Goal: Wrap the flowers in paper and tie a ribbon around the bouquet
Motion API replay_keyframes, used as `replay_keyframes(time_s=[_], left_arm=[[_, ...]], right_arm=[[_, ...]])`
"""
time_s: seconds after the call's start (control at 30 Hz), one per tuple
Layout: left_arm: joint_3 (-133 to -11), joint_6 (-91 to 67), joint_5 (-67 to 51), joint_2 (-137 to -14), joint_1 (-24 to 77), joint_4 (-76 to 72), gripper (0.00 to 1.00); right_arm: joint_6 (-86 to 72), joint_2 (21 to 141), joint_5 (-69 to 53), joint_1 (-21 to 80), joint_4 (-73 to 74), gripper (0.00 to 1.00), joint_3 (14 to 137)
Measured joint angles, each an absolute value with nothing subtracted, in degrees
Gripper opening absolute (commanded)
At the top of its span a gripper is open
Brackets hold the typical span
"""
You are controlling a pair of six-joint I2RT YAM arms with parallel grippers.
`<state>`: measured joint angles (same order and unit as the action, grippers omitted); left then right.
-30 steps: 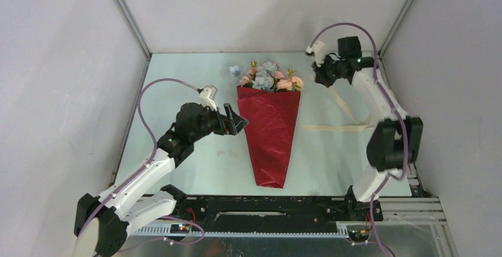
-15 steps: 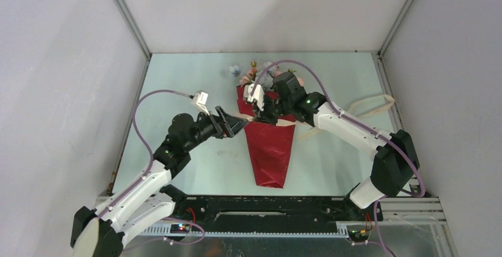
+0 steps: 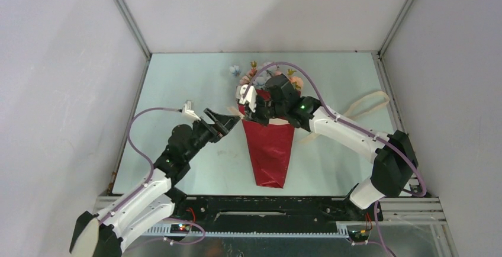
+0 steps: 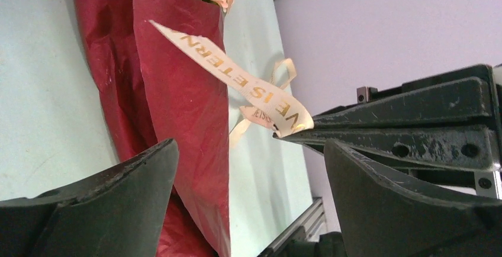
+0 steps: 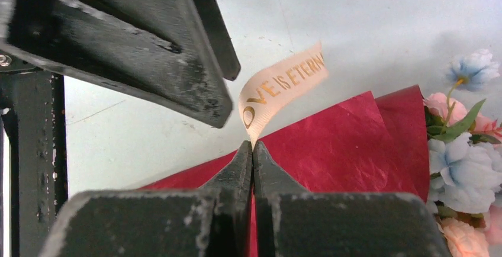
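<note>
The flowers (image 3: pixel 292 82) lie in a cone of red paper (image 3: pixel 270 150) at mid-table, heads pointing away. My right gripper (image 3: pixel 244 110) hovers over the cone's upper left edge, shut on the ribbon (image 3: pixel 372 97), which trails off to the right in a loop. In the right wrist view the gripper (image 5: pixel 253 143) pinches the cream ribbon (image 5: pixel 278 88) just below its free end, which bears gold lettering. My left gripper (image 3: pixel 228 119) stands open just left of that end. In the left wrist view the ribbon (image 4: pixel 237 82) sits ahead of the open gripper (image 4: pixel 250 144), above the paper (image 4: pixel 177 91).
A single pale blue flower head (image 3: pixel 234 70) sticks out from the bouquet over the green table (image 3: pixel 177 79). Grey walls close in the back and both sides. A black rail (image 3: pixel 266 206) runs along the near edge.
My right arm swung from the back right corner across to the cone's top, carrying the ribbon with it. The left gripper turned toward the ribbon end.
</note>
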<state>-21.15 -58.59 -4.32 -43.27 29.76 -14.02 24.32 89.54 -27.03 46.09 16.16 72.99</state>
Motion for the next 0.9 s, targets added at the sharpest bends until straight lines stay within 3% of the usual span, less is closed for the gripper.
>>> replay_keyframes(time_s=[0.37, 0.43, 0.5, 0.53, 0.6, 0.67, 0.7, 0.77, 0.87, 0.9], left_arm=[[-18.72, -64.36, -3.18, -46.89, 29.76, -23.49, 0.72], [-18.72, -64.6, -3.51, -48.62, 29.78, -25.43, 0.61], [-18.74, -64.79, -3.9, -50.19, 29.78, -26.57, 0.42], [-18.74, -64.95, -4.25, -50.87, 29.76, -27.03, 0.22], [-18.76, -65.08, -4.84, -51.81, 29.78, -27.94, 0.03], [-18.76, -65.28, -5.17, -52.01, 29.78, -28.38, 0.0], [-18.76, -65.14, -5.17, -51.96, 29.78, -28.51, 0.0], [-18.85, -64.6, -4.58, -51.33, 29.78, -27.86, 0.0], [-20.01, -62.63, -1.13, -48.27, 29.67, -22.17, 0.0], [-21.12, -61.43, 0.95, -46.94, 29.39, -18.94, 0.0]], right_arm=[[24.47, 90.15, -26.22, 49.93, 14.85, 0.02, 72.99], [25.65, 90.21, -26.59, 50.48, 15.2, 0.02, 72.99], [26.7, 90.28, -26.7, 51.24, 15.55, 0.02, 72.99], [27.14, 90.32, -26.7, 51.75, 15.68, 0.02, 72.99], [27.55, 90.35, -26.59, 52.45, 15.68, 0.11, 72.99], [27.62, 90.35, -26.48, 52.95, 15.66, 0.28, 72.99], [27.55, 90.35, -26.24, 53.06, 15.68, 0.42, 72.99], [27.24, 90.35, -25.26, 53.08, 15.73, 0.55, 72.99], [26.59, 90.28, -22.17, 53.19, 15.31, 0.67, 72.55], [26.02, 90.04, -20.75, 53.25, 14.85, 0.76, 71.88]])
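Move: The ribbon's free end, sticking out of the right fingers, lies about 4 cm ahead of the open left hand and 3 cm to its right, nearly level in height. Counted from the right hand, the left fingers are about 6 cm left and 2 cm back. The paper wrap's middle is some 13 cm right and 2 cm back of the left hand, about 17 cm lower; the flowers are equally far right but 19 cm ahead. The left fingers close fully and pinch the ribbon's end, after which the right fingers open well apart and let go of it. To bring this about, the right hand carries the ribbon about 5 cm back and left, while the left hand edges 2 cm forward and right. Once shut, the left hand starts back left with the ribbon and the right eases forward and right by 1 cm or so. ##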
